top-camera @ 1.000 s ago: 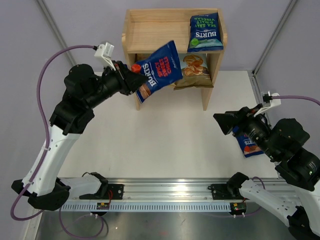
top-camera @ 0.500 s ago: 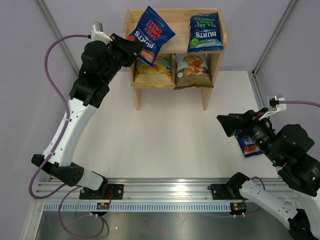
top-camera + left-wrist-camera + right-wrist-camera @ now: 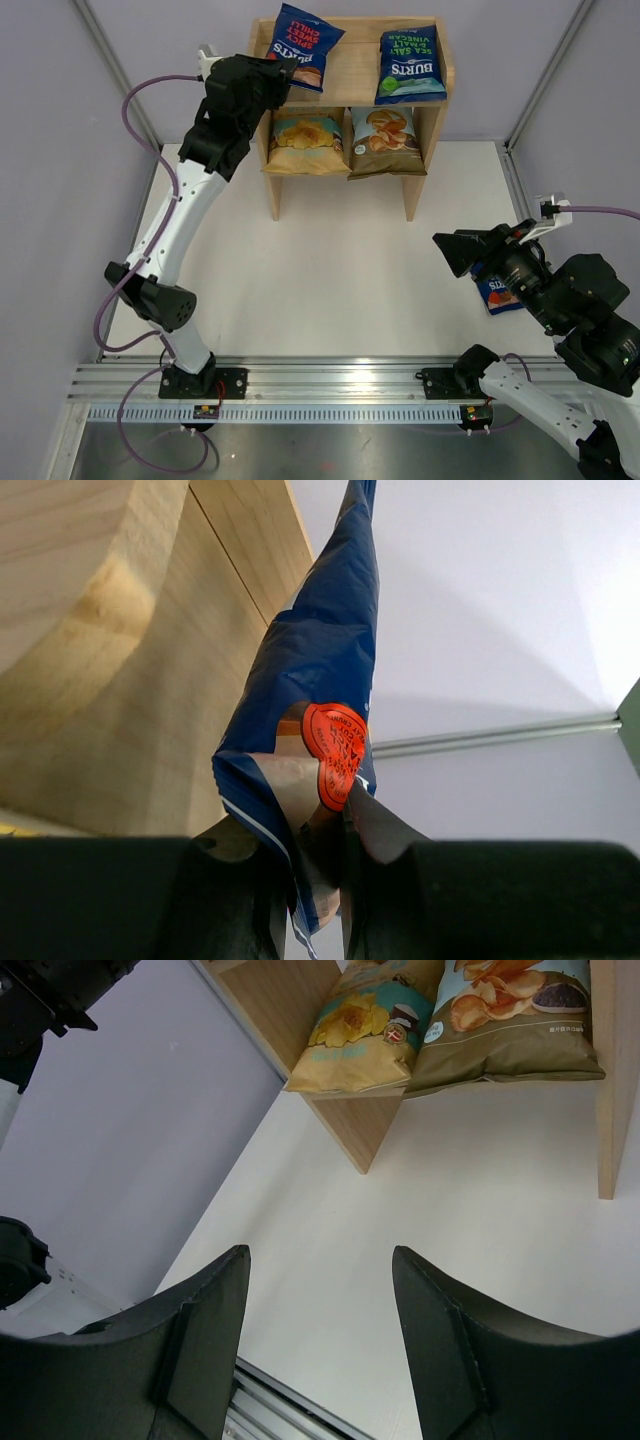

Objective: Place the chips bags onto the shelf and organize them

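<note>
My left gripper (image 3: 283,68) is shut on the corner of a red-lettered dark-blue Burts bag (image 3: 303,46), held over the left end of the wooden shelf's (image 3: 350,68) top tier; the bag (image 3: 325,670) shows pinched in the left wrist view, whether it touches the shelf I cannot tell. A green-lettered Burts bag (image 3: 410,65) lies on the top tier at right. The yellow bag (image 3: 305,140) and the Cassava bag (image 3: 385,140) sit on the lower tier. A third Burts bag (image 3: 497,293) lies on the table under my right arm. My right gripper (image 3: 455,250) is open and empty above the table.
The shelf's legs (image 3: 276,205) stand on the white table at the back. A metal rail (image 3: 320,385) runs along the near edge. Grey walls and frame posts (image 3: 110,60) close in both sides.
My left arm has lifted the red-lettered Burts bag from in front of the lower tier up to the left of the top tier. The right arm has barely moved.
</note>
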Motion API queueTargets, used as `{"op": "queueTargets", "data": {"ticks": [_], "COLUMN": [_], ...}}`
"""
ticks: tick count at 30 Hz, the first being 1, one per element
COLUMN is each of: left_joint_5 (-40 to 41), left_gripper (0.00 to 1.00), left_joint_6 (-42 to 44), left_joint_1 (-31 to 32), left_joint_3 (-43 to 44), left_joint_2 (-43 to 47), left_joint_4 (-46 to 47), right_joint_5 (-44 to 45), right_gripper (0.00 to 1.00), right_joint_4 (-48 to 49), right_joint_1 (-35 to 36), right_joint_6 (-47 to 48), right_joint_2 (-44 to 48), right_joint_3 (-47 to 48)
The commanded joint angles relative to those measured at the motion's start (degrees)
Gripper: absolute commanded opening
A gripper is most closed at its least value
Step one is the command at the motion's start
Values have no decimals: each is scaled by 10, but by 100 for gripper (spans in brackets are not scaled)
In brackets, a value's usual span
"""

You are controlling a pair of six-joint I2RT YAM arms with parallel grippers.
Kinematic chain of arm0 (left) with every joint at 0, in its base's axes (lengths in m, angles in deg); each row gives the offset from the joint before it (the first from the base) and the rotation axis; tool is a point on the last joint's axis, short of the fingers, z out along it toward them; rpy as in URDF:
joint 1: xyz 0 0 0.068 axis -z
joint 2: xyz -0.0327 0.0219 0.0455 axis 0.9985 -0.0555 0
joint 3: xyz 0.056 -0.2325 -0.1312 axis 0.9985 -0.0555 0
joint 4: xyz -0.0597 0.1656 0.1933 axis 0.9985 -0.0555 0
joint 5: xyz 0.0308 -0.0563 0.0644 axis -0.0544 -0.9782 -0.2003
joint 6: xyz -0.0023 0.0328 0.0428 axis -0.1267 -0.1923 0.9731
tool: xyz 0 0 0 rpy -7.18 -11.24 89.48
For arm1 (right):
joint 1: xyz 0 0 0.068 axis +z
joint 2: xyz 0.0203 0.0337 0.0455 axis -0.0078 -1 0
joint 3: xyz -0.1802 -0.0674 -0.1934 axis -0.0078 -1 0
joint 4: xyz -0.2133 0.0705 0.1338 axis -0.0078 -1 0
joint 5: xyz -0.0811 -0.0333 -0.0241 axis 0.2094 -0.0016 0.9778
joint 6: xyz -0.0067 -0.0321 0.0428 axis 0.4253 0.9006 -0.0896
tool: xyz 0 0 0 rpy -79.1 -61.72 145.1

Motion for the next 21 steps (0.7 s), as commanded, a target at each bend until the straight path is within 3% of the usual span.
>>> {"op": "queueTargets", "data": {"ticks": [1, 21], "left_joint_5": [47, 234], "left_gripper": [0, 2], "left_joint_6": [-43, -41], "left_joint_1": [-1, 116], "left_joint_3": [64, 88], "left_joint_2": [-16, -84], "left_joint_4": [6, 7], "right_joint_5": [-5, -19], "right_gripper": [66, 66], "right_joint_4": [33, 33], "right_joint_1": [0, 1], "right_joint_6": [-3, -10], "right_joint_2": [4, 31], "right_joint_3": [-5, -5]}}
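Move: The left hand holds the red-lettered blue chips bag near the front edge of the upper shelf. The free spot it is going to lies about 7 cm to its right, 4 cm ahead and 5 cm below, with the vinegar chips bag some 18 cm right and 4 cm ahead at that lower height. The shelf's left side is about 5 cm to its left and 3 cm ahead. From the right hand, the free spot is roughly 33 cm ahead and 17 cm left. The left hand keeps its pinch on the near end of the red-lettered chips bag and, after barely a centimetre of forward drift, carries it about 6.5 cm to the right across the upper shelf, away from the shelf's left side and towards the vinegar chips bag. As it goes sideways it also sinks some 3.5 cm towards the shelf board, the fingers still pointing forward and the wrist turning only slightly, with no loosening of the grip. ##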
